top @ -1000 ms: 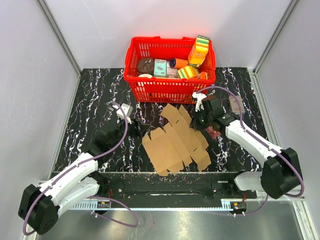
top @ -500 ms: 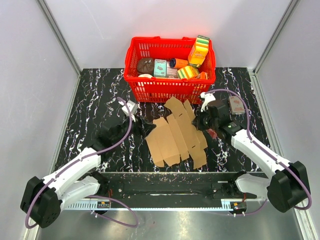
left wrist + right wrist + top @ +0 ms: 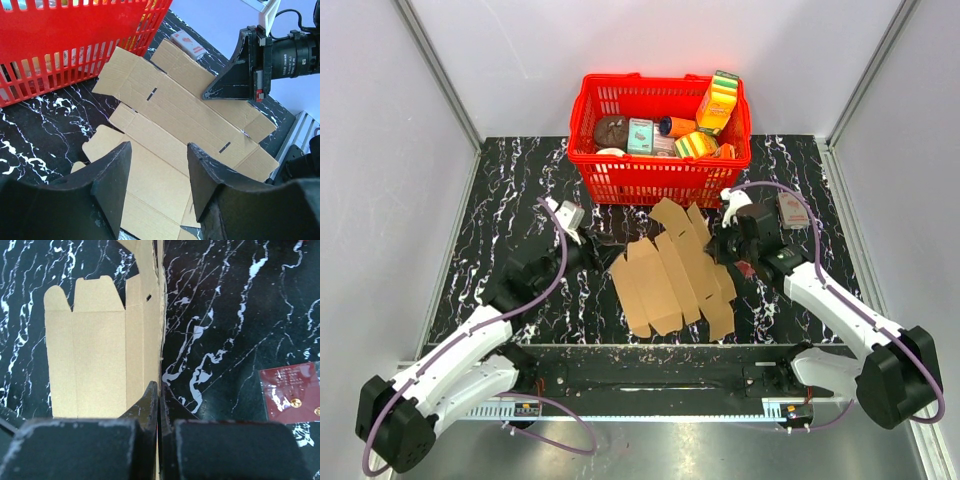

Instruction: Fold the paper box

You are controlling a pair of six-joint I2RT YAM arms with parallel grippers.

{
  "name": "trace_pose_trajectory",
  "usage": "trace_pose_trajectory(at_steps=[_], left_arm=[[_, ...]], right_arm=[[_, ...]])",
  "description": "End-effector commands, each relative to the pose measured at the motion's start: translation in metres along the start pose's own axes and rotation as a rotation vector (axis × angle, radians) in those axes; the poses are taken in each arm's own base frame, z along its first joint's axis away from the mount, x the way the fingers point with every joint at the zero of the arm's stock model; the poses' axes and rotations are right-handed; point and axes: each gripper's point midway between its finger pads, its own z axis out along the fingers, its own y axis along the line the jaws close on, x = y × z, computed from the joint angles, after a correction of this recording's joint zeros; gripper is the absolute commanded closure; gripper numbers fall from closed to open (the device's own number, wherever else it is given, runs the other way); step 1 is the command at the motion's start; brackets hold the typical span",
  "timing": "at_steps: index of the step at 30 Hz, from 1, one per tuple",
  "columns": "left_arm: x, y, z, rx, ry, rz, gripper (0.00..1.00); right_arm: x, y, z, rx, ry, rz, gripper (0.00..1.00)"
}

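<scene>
The paper box point(image 3: 670, 280) is a flat brown die-cut sheet lying mid-table in front of the basket. My right gripper point(image 3: 722, 245) is shut on its right edge. In the right wrist view that edge runs straight in between the closed fingers point(image 3: 159, 385), with the sheet point(image 3: 95, 355) spreading to their left. My left gripper point(image 3: 602, 250) is open at the sheet's left edge. From the left wrist, its two fingers point(image 3: 157, 167) hover apart over the near flaps of the cardboard point(image 3: 175, 110), with nothing between them.
A red basket point(image 3: 660, 180) holding several packaged items stands just behind the sheet. A small red packet point(image 3: 292, 390) lies on the black marbled table right of the right gripper. A small printed box point(image 3: 790, 210) sits at the far right.
The right gripper has pulled the sheet's right edge toward the basket, turning the sheet. The left gripper has drawn back slightly at the sheet's left edge, and its fingers have narrowed a little.
</scene>
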Motion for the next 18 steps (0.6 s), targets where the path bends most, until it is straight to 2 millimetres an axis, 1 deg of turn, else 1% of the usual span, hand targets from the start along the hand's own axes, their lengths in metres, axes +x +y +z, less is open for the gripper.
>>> trace_pose_trajectory(at_steps=[1,2,4,5,7,8,9,10,12,13,14,16,17,18], left_arm=[[-0.032,-0.01,-0.005,0.021,-0.068,0.029,0.48],[-0.035,-0.011,-0.007,0.021,-0.074,0.042,0.48],[-0.04,-0.012,-0.008,0.024,-0.083,0.052,0.48],[-0.044,-0.014,-0.009,0.032,-0.095,0.061,0.48],[-0.05,-0.018,-0.008,0.053,-0.111,0.073,0.49],[-0.054,-0.02,-0.006,0.063,-0.117,0.084,0.49],[-0.058,-0.022,-0.005,0.075,-0.126,0.092,0.49],[-0.062,-0.026,-0.003,0.097,-0.137,0.104,0.49],[-0.07,-0.03,0.004,0.124,-0.135,0.125,0.49],[-0.071,-0.037,0.006,0.165,-0.13,0.137,0.49],[-0.074,-0.04,0.013,0.186,-0.124,0.152,0.48],[-0.079,-0.046,0.017,0.23,-0.126,0.175,0.46],[-0.081,-0.046,0.023,0.238,-0.12,0.185,0.44],[-0.085,-0.048,0.026,0.251,-0.12,0.192,0.43]], right_arm=[[-0.012,0.018,-0.006,-0.094,-0.026,-0.044,1.0],[-0.013,0.028,-0.009,-0.154,-0.017,-0.056,1.0],[-0.009,0.037,-0.013,-0.205,0.01,-0.07,1.0],[-0.012,0.046,-0.017,-0.254,0.015,-0.09,1.0],[-0.005,0.051,-0.018,-0.298,0.057,-0.124,1.0],[-0.005,0.06,-0.021,-0.355,0.069,-0.139,1.0],[-0.002,0.063,-0.021,-0.372,0.086,-0.144,1.0],[0.001,0.064,-0.022,-0.385,0.102,-0.153,1.0],[0.001,0.071,-0.025,-0.432,0.103,-0.16,1.0],[0.001,0.074,-0.027,-0.453,0.1,-0.173,1.0],[0.003,0.081,-0.031,-0.5,0.103,-0.177,1.0],[-0.001,0.087,-0.038,-0.542,0.084,-0.194,1.0],[-0.002,0.093,-0.042,-0.573,0.078,-0.204,1.0],[-0.004,0.095,-0.046,-0.583,0.073,-0.208,1.0]])
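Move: The paper box's far end flap lies some 8 cm ahead of the left hand, 11 cm to its right and about 9 cm lower; the red basket stands 23 cm ahead of that hand and 9 cm right. From the right hand, which already pinches the box's right edge, that flap is about 9 cm ahead, 9 cm left and roughly level. The red packet lies some 9 cm right of the right hand and 1 cm back, well below. Right hand swings the still-pinched box some 7 cm left and back, counter-clockwise; open left rises 5 cm towards its flap. ##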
